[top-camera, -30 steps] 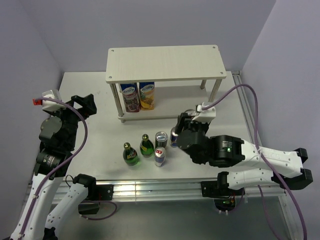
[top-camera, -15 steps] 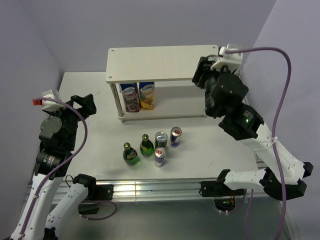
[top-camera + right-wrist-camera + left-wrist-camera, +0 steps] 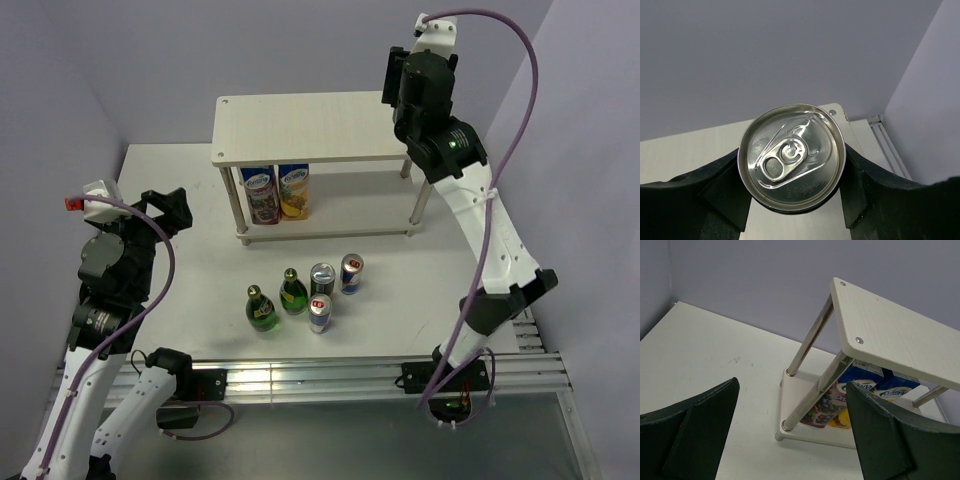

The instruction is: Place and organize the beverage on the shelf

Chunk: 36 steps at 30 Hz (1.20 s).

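Observation:
My right gripper [image 3: 398, 76] [image 3: 791, 174] is shut on a can with a silver pull-tab top [image 3: 790, 152]. It hangs above the right end of the shelf's top board [image 3: 320, 125] [image 3: 685, 150]; the can's body is hidden. On the table in front of the shelf stand two green bottles [image 3: 261, 308] [image 3: 293, 293], a dark can [image 3: 322, 276] and two slim blue-and-silver cans [image 3: 351, 272] [image 3: 320, 313]. My left gripper [image 3: 166, 206] [image 3: 791, 386] stands open and empty at the table's left, facing the shelf's left legs [image 3: 810, 340].
Two juice cartons [image 3: 262, 193] [image 3: 293, 190] stand at the left of the shelf's lower board [image 3: 360, 215]; the left wrist view shows them behind the legs [image 3: 840, 400]. A metal rail [image 3: 495, 215] runs along the table's right edge.
The right arm has lifted the can from the table in front of the shelf, up and back to above the right end of the top board. The left arm has not moved.

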Tool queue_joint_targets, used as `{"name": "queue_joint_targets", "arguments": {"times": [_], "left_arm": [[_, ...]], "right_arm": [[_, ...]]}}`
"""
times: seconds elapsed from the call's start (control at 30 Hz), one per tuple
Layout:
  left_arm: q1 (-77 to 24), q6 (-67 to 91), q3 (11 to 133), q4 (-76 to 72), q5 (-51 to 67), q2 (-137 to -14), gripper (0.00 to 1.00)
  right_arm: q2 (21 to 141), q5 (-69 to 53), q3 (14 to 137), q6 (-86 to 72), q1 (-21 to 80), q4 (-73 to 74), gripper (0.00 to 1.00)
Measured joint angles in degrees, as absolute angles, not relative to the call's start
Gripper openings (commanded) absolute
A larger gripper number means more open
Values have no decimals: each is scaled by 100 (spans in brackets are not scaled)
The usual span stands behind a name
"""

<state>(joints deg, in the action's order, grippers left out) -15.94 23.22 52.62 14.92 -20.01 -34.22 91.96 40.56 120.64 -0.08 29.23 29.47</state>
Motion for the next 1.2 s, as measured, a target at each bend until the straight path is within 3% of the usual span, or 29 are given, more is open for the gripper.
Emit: {"name": "queue_joint_targets", "arguments": {"times": [0.33,0.37,0.4,0.43,0.53,0.63,0.83,1.2], "left_arm": [[-1592,2320,5262,1492,-2003,-3426,94],[-1592,2320,5262,1492,-2003,-3428,93],[-1592,2320,5262,1492,-2003,-3433,93],[-1586,2322,5262,1492,-2003,-3435,93],[-1564,2322,5262,1490,-2003,-3435,93],[-1538,2322,5262,1492,-2001,-3437,93],[-1498,2322,5262,1492,-2001,-3437,93],[-1474,2322,5262,1492,-2001,-3437,93]], "right_arm": [[9666,3741,12193,-355,2432,3216,0],[9666,3704,12193,-403,2394,3216,4],[9666,3684,12193,-445,2368,3218,10],[9666,3671,12193,-491,2331,3216,27],[9664,3651,12180,-569,2283,3208,62],[9642,3653,12114,-620,2283,3142,79],[9557,3660,11799,-687,2281,3079,100],[9181,3632,11292,-790,2287,3052,100]]}}
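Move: Above the top board of the shelf, the right hand already holds the dark can; its setting-down spot is about 4 cm ahead, 1 cm right and roughly 10 cm below. The board's rear right corner lies some 13 cm ahead, 9 cm right and 10 cm below the hand. On the lower shelf, the orange juice carton stands about 22 cm left, 2 cm back and 25 cm below. From the left hand, the spot is roughly 22 cm ahead and 45 cm right, about level. Carrying the can forward about 4 cm and down nearly as far, the right hand sets it towards the top board, easing some 2 cm right and tipping slightly down. It pauses, then opens its fingers fully while sinking another 2 cm, and starts to draw back by just over 1 cm with the fingers wide beside the can. ##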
